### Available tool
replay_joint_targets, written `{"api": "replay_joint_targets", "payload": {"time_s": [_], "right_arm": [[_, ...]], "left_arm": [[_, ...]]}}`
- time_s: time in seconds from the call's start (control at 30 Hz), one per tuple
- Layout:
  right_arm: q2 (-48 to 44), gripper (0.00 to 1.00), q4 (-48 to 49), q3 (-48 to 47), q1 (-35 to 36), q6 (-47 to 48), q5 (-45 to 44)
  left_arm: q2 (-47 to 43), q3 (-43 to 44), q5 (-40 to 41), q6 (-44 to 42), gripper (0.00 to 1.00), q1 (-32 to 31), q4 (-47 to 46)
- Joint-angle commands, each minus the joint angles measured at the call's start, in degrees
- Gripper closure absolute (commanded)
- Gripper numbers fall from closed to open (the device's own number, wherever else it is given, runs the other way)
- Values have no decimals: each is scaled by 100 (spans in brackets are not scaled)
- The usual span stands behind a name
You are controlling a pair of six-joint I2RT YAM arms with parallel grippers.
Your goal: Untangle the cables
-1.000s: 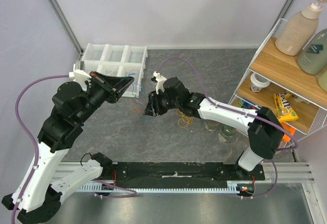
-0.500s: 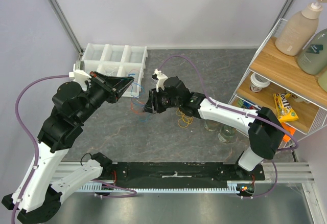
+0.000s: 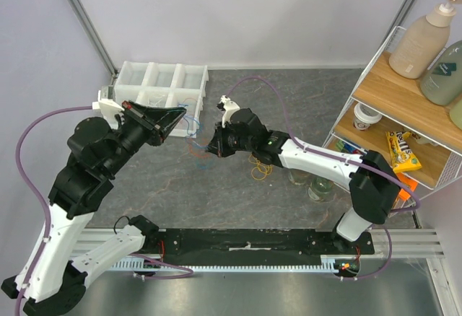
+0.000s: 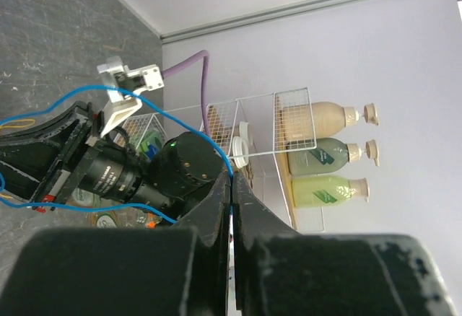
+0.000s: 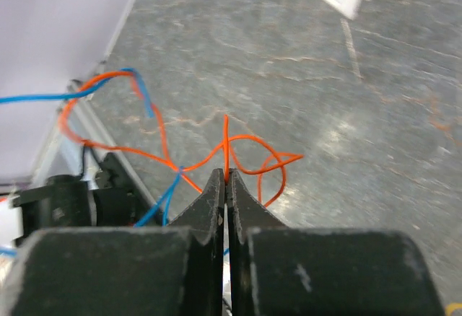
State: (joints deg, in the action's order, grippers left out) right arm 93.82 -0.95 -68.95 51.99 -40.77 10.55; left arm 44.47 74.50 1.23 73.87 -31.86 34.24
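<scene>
My left gripper [image 3: 184,117] is shut on a blue loop [image 4: 189,125] and holds it above the table beside the white bin. My right gripper [image 3: 210,148] is shut on an orange loop [image 5: 254,154], just right of the left one. The blue and orange loops are tangled together between the two grippers [image 3: 195,137]; in the right wrist view they cross at a knot [image 5: 175,169]. The blue loop also shows in the right wrist view [image 5: 43,98]. Yellow loops [image 3: 260,167] lie on the table under the right arm. Red and purple loops are not seen.
A white compartment bin [image 3: 160,83] stands at the back left. A wire shelf [image 3: 404,107] with bottles and snacks stands at the right. Two glass jars [image 3: 317,186] sit near the right arm. The table is grey stone [image 3: 238,200].
My right gripper has just closed on the orange loop. My left arm has shifted a little back and left with the blue loop.
</scene>
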Motion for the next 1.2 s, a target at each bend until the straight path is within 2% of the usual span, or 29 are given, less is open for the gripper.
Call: {"api": "replay_joint_targets", "payload": {"time_s": [0.0, 0.17, 0.33, 0.43, 0.53, 0.63, 0.9, 1.0, 1.17], "right_arm": [[-144, 100, -720, 56, -48, 236, -1149], [-452, 100, -1381, 627, -618, 385, -1792], [-768, 100, -1636, 1513, -1260, 605, -1916], [-935, 100, -1628, 1849, -1402, 790, -1881], [-1128, 100, -1549, 2034, -1402, 922, -1741], [-1261, 100, -1540, 2017, -1410, 1036, -1530], [-1454, 100, -1856, 1587, -1402, 1414, -809], [-1489, 100, -1988, 1429, -1393, 1528, -555], [-1612, 100, -2076, 1209, -1349, 1704, -325]], "left_arm": [[-35, 643, 368, -643, 99, 22, 21], [202, 2048, 878, -2434, 98, 13, 320], [395, 3638, 1124, -4613, 98, 21, 224], [501, 4317, 1160, -5389, 98, 13, 110], [528, 4468, 1203, -5541, 98, 13, 39], [519, 4171, 1177, -5339, 98, 13, 83], [940, 3362, 1818, -4539, 98, 13, 1085], [1002, 2879, 2073, -4434, 98, 13, 919], [1230, 2324, 2696, -4626, 98, 22, 41]]}}
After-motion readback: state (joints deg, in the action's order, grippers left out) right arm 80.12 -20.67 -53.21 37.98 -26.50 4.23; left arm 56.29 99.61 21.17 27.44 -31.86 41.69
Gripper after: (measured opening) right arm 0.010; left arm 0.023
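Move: Ahead of the left hand, which holds the blue cable, the white tray lies about 30 cm out, 20 cm left and 42 cm below; the orange cable is 5 cm ahead, 2 cm left and 28 cm below. From the right hand, pinching orange, the yellow cable lies about 16 cm right, 2 cm nearer the base and 19 cm below; the nearest glass bottle is 13 cm farther right of it, level with it. Pulling orange and blue apart, the right hand sweeps some 20 cm right and down 14 cm towards the yellow cable, fingers tipping downward, then rises about 5 cm, easing slightly left. The left hand lifts blue 24 cm while drawing back and left, fingers tilting up, then comes forward and down, about 17 cm each, its wrist rolling left side up. Both keep their pinch. ##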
